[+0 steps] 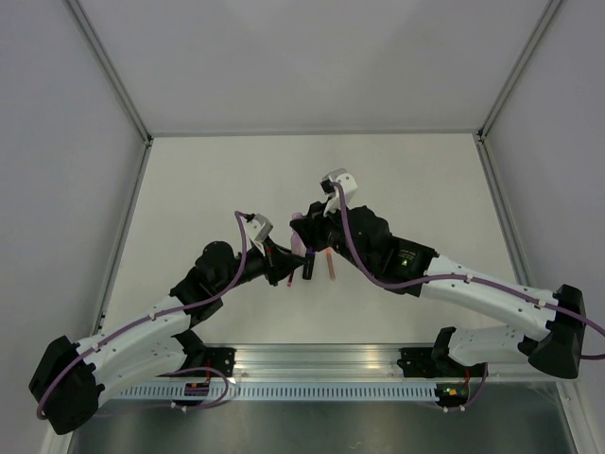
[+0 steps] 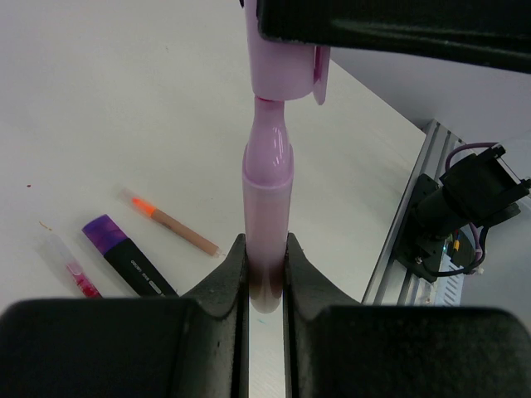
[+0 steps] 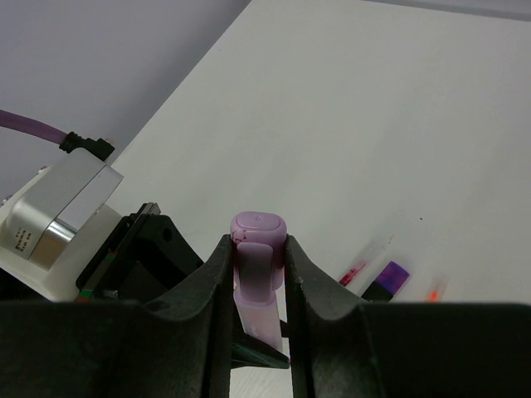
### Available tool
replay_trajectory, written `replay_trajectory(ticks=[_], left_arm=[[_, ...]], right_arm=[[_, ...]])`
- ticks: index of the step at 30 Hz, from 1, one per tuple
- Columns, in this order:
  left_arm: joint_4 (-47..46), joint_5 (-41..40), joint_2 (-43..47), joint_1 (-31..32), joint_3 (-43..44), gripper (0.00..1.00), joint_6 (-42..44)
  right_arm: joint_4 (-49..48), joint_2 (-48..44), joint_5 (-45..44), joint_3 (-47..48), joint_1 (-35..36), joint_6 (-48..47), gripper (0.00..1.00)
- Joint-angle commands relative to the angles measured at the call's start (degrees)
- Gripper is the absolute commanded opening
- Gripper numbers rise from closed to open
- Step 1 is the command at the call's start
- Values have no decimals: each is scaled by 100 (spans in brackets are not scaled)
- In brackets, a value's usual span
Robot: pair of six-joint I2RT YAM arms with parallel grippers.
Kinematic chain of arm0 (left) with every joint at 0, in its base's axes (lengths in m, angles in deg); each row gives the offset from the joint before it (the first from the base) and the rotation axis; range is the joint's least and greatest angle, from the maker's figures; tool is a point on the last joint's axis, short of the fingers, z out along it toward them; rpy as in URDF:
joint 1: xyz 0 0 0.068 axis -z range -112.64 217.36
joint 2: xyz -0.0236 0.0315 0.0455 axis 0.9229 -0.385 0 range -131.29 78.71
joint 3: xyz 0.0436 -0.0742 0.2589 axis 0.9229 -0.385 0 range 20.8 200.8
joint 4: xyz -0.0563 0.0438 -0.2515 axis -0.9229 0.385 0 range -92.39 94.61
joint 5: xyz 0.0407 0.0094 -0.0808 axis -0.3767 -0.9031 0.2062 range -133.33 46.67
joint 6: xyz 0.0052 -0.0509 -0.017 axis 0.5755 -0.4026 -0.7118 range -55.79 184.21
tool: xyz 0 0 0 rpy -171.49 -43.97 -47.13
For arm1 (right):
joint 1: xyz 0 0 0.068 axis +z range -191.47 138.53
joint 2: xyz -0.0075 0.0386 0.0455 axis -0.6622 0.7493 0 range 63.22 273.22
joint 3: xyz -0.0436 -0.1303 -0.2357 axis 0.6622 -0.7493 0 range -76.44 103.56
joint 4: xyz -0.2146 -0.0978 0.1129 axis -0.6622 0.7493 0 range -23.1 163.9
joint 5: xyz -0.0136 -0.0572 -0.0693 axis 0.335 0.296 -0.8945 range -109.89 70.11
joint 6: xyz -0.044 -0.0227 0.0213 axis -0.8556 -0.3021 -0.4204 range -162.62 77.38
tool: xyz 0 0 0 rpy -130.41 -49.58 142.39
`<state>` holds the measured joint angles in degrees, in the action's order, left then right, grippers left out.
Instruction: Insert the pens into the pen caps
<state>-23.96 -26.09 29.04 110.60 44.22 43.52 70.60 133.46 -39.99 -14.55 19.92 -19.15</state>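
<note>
A pale pink pen [image 2: 267, 191] stands up between the pads of my left gripper [image 2: 265, 249], which is shut on its lower end. Its narrow tip runs into a matching pink cap [image 2: 282, 58]. The right wrist view shows that cap [image 3: 259, 236] pinched in my right gripper [image 3: 259, 249], with the pen's body [image 3: 264, 319] hanging below it. Both grippers meet above the table's middle, left [image 1: 286, 267] and right [image 1: 307, 232]. A black pen with a purple end [image 2: 124, 257], a thin orange-tipped pen [image 2: 174, 224] and a clear red-marked piece [image 2: 70, 265] lie on the table.
The white table [image 1: 406, 180] is walled on three sides by grey panels with metal posts. An aluminium rail [image 2: 406, 240] runs along the near edge, with the right arm's base and cables [image 2: 465, 199] mounted on it.
</note>
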Motion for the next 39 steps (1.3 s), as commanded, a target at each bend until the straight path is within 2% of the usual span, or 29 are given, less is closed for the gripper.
replay_trajectory(ticks=[1, 7, 17, 22, 23, 25, 26, 31, 33, 39], left_arm=[[-305, 140, 80, 0, 145, 2, -67], [-287, 87, 124, 0, 137, 2, -76], [-261, -19, 221, 0, 102, 2, -102], [-313, -27, 449, -9, 14, 2, -67], [-314, -53, 493, 0, -13, 2, -67], [-340, -19, 555, 0, -48, 2, -58], [-357, 16, 564, 0, -57, 2, -58], [-428, 228, 546, -9, -66, 2, 12], [-445, 280, 546, -9, -66, 2, 21], [-612, 640, 599, 0, -127, 2, 21]], right_arm=[[-195, -10, -65, -45, 23, -114, 0], [-274, 25, 15, -177, 110, -17, 0], [-476, 25, -442, -713, 506, 150, 0], [-388, -211, -495, -915, 532, 123, 5], [-388, -256, -495, -933, 524, 132, 7], [-388, -370, -434, -994, 532, 132, 16], [-388, -397, -434, -994, 532, 141, 23], [-388, -563, -372, -916, 532, 132, 41], [-230, -581, -363, -854, 532, 132, 51], [-54, -678, -355, -696, 524, 44, 68]])
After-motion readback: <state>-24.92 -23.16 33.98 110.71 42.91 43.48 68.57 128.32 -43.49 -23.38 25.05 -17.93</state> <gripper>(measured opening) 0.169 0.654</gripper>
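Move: The right hand holds the pink cap. The pen body it goes onto is upright in the left fingers, its middle roughly 6 cm below the right hand and 2 cm back. On the table, some 29 cm down and about 7 cm ahead of the right hand, lie the red pen, 1 cm to its left, the purple-capped marker, 3 cm right, and the orange pen, 9 cm right. From the left hand the pink cap is about 9 cm up and 3 cm ahead. Down and slightly back, the right hand pushes the pink cap some 3 cm onto the pen tip, while the left hand keeps its hold on the pen, sinks about 1 cm, then draws a little back and rises about 3 cm. The right hand eases up briefly, opens its fingers to release the cap, and goes on back and down a little. ##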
